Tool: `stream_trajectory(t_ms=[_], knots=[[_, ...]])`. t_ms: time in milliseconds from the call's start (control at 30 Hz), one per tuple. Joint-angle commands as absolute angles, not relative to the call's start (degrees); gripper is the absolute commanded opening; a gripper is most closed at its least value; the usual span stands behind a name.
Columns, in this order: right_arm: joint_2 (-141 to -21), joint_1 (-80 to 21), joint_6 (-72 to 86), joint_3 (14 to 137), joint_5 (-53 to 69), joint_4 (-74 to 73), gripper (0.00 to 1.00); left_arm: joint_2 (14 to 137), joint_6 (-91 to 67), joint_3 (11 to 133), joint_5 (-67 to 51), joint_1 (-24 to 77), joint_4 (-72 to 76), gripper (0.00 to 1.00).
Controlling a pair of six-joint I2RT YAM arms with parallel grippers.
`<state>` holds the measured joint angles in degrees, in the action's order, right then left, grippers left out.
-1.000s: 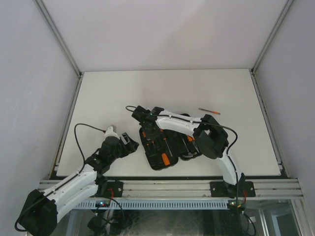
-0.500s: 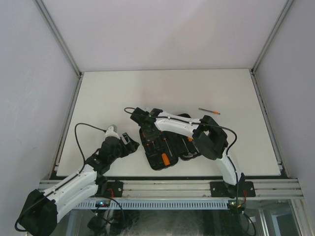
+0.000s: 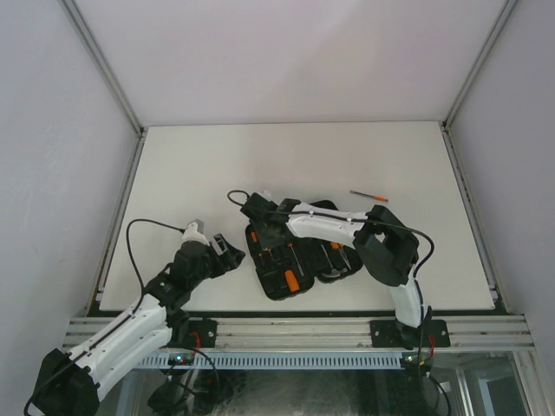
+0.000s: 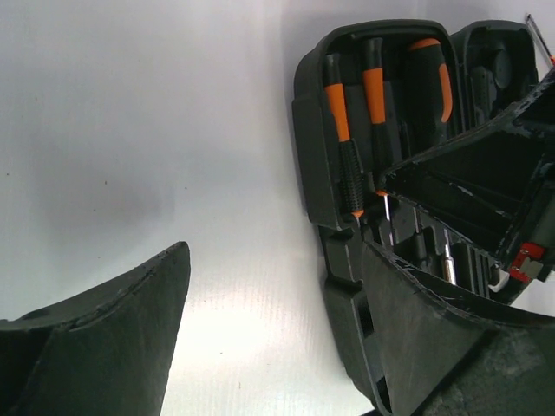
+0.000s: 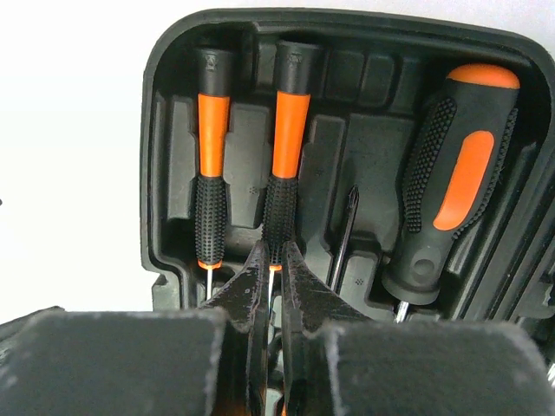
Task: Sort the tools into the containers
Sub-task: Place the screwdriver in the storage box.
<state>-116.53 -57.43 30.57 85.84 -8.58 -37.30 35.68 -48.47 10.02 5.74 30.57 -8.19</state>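
Note:
The black tool case lies open mid-table, with orange-handled tools in its moulded slots. My right gripper reaches over its far left end. In the right wrist view this gripper is shut, and the thin metal shaft of the second slim screwdriver runs between its tips as the tool lies in its slot. Another slim screwdriver lies to its left and a thick-handled one to the right. My left gripper stands open over bare table left of the case, holding nothing.
One loose orange-and-black screwdriver lies on the white table to the right of the case, beyond the right arm's elbow. The right arm spans the case. Metal frame rails and grey walls border the table.
The right arm's elbow has swung to the right and its gripper has shifted a little over the case's far end. The left arm has hardly moved.

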Motion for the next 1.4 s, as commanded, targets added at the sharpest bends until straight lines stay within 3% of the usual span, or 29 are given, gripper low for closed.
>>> stream_trajectory(t_ms=[0,233,400,767,1167,1367], knots=[[-121.03,-57.30,29.79,80.12,-2.56,-38.08,0.00,36.11,-48.96,16.56,3.68,30.29,-8.62,0.83],[-119.27,-56.01,31.01,76.01,0.50,-32.85,0.00,46.50,-49.63,24.58,0.04,29.74,-5.14,0.78],[-118.76,-55.90,31.24,74.72,1.43,-30.55,0.00,59.00,-49.87,31.28,-3.40,29.34,-4.24,0.54],[-117.49,-54.87,32.66,71.80,3.04,-26.37,0.00,72.08,-48.99,40.99,-4.53,29.21,-5.87,0.27],[-116.84,-54.72,33.20,70.80,3.17,-25.00,0.00,82.34,-48.68,48.09,0.87,28.83,-13.43,0.15],[-116.90,-54.74,33.31,70.80,3.51,-24.60,0.00,84.42,-47.80,50.14,3.09,28.83,-15.58,0.15]])
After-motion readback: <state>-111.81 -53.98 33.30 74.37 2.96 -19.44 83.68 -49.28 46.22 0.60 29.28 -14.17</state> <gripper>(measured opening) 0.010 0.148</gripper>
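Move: The screwdriver just laid in the box has its handle about 8 cm ahead of my left hand, 9 cm to its right and a couple of centimetres lower. From my right fingertips, at the lower end of its grip, the handle's middle is some 3 cm ahead and 1 cm left. The other slim screwdriver lies about 3 cm left of that handle and 1 cm nearer; the big screwdriver is roughly 6 cm right of it and 1 cm farther out. I lift my left hand about 5 cm while carrying it forward and right over the box edge, nearly shutting its open fingers on the way, then tip it some 15 degrees further down and sink about 3.5 cm towards the orange handle. My shut right fingers stay on the grip without rising, lean so their tips swing left, and drag about 2 cm left. ##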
